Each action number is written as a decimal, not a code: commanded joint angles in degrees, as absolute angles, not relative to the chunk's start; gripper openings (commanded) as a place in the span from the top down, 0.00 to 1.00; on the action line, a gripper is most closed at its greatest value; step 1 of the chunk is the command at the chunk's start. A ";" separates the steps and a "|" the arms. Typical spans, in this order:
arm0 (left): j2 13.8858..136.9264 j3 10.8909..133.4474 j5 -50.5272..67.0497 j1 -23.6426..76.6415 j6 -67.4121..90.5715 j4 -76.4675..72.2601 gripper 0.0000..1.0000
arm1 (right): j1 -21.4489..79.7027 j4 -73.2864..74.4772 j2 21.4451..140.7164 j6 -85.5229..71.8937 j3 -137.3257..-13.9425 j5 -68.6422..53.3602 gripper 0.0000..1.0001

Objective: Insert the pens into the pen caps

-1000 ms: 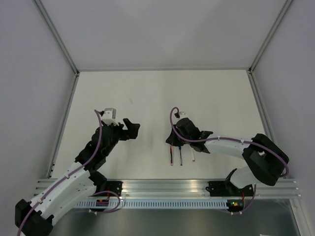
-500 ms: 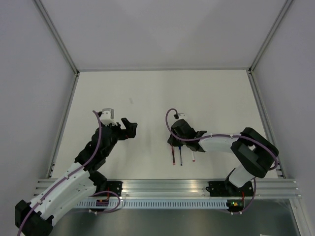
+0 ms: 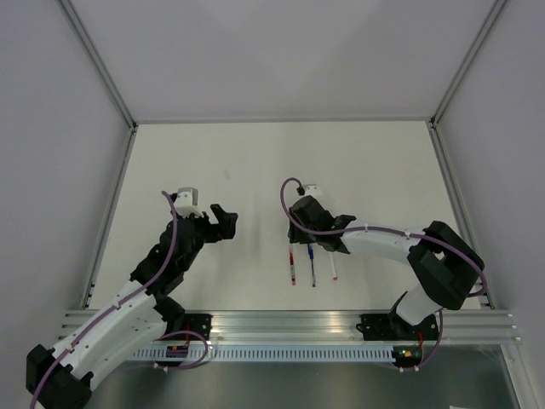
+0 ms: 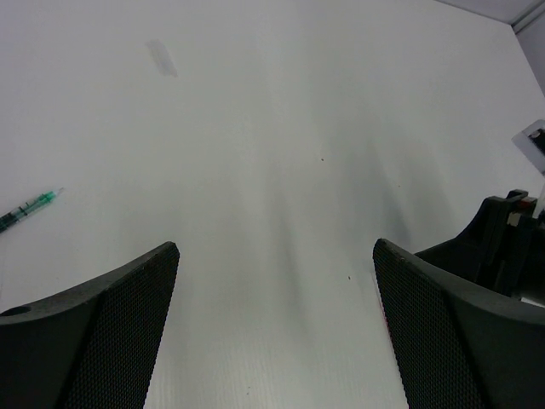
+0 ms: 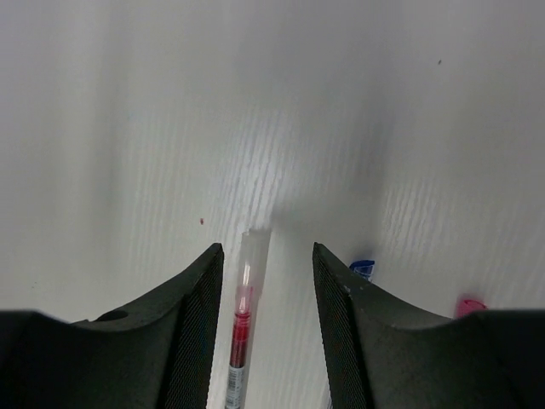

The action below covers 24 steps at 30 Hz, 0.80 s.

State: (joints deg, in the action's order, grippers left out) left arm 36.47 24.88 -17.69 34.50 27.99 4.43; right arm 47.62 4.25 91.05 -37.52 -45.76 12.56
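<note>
Three pens lie side by side on the table. The red pen (image 3: 292, 266) is on the left, the blue pen (image 3: 312, 268) in the middle and the white pen (image 3: 334, 267) on the right. My right gripper (image 3: 297, 240) hovers over their far ends. It is open, and the red pen (image 5: 241, 324) lies loose between its fingers, close to the left one. A clear tube covers that pen's far tip. A blue end (image 5: 362, 268) and a pink end (image 5: 469, 305) peek out beside the right finger. No loose pen caps are in view. My left gripper (image 4: 274, 251) is wide open and empty. A green pen (image 4: 25, 209) lies far to its left.
The left gripper (image 3: 223, 220) hangs over the table left of the pens. Grey walls and metal frame posts (image 3: 111, 85) enclose the table on three sides. A rail (image 3: 289, 324) runs along its near edge.
My right gripper has opened and let go of the red pen, which now lies on the table slightly further left. The left arm has hardly moved.
</note>
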 commanded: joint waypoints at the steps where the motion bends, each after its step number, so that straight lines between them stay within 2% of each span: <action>1: 37.35 24.79 -15.30 34.63 26.54 3.78 0.00 | 47.72 12.80 85.01 -33.85 -53.25 16.70 0.47; 7: 47.17 28.10 -12.56 34.54 27.16 1.58 0.01 | 47.37 19.77 74.21 -28.75 -58.36 15.48 0.45; 12: 63.15 37.60 -16.17 33.75 28.74 7.46 0.03 | 47.37 16.80 65.14 -28.48 -51.78 10.03 0.46; 16: 71.09 48.13 -14.77 27.54 30.32 13.35 0.04 | 47.46 11.61 58.02 -28.65 -43.87 6.77 0.47; 21: 76.11 52.47 -6.69 16.36 32.52 15.64 0.05 | 47.37 6.43 55.90 -28.04 -38.68 1.59 0.47; 24: 80.93 55.97 -10.86 14.50 26.83 18.53 0.04 | 47.37 5.80 55.37 -27.60 -38.41 -2.37 0.47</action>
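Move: The clear pen cap I'm making for lies about 26 cm ahead of my left hand, 3 cm to its left and 17 cm below; the green pen is some 7 cm ahead and 17 cm left, equally low. From my right hand that cap is roughly 25 cm ahead, 25 cm left and 3 cm down. The capped red pen lies nearly under my right hand, its middle 6 cm back, with the blue pen 5 cm to the right of that pen. My left hand dips about 6 cm, then reaches forward towards the clear cap, about 12 cm in all, swinging left at the end while I tip its open fingers down some 20 degrees and turn them counter-clockwise. My right hand, already free of the red pen, climbs steeply away from it, then eases back and partly down with its fingers still half open. ##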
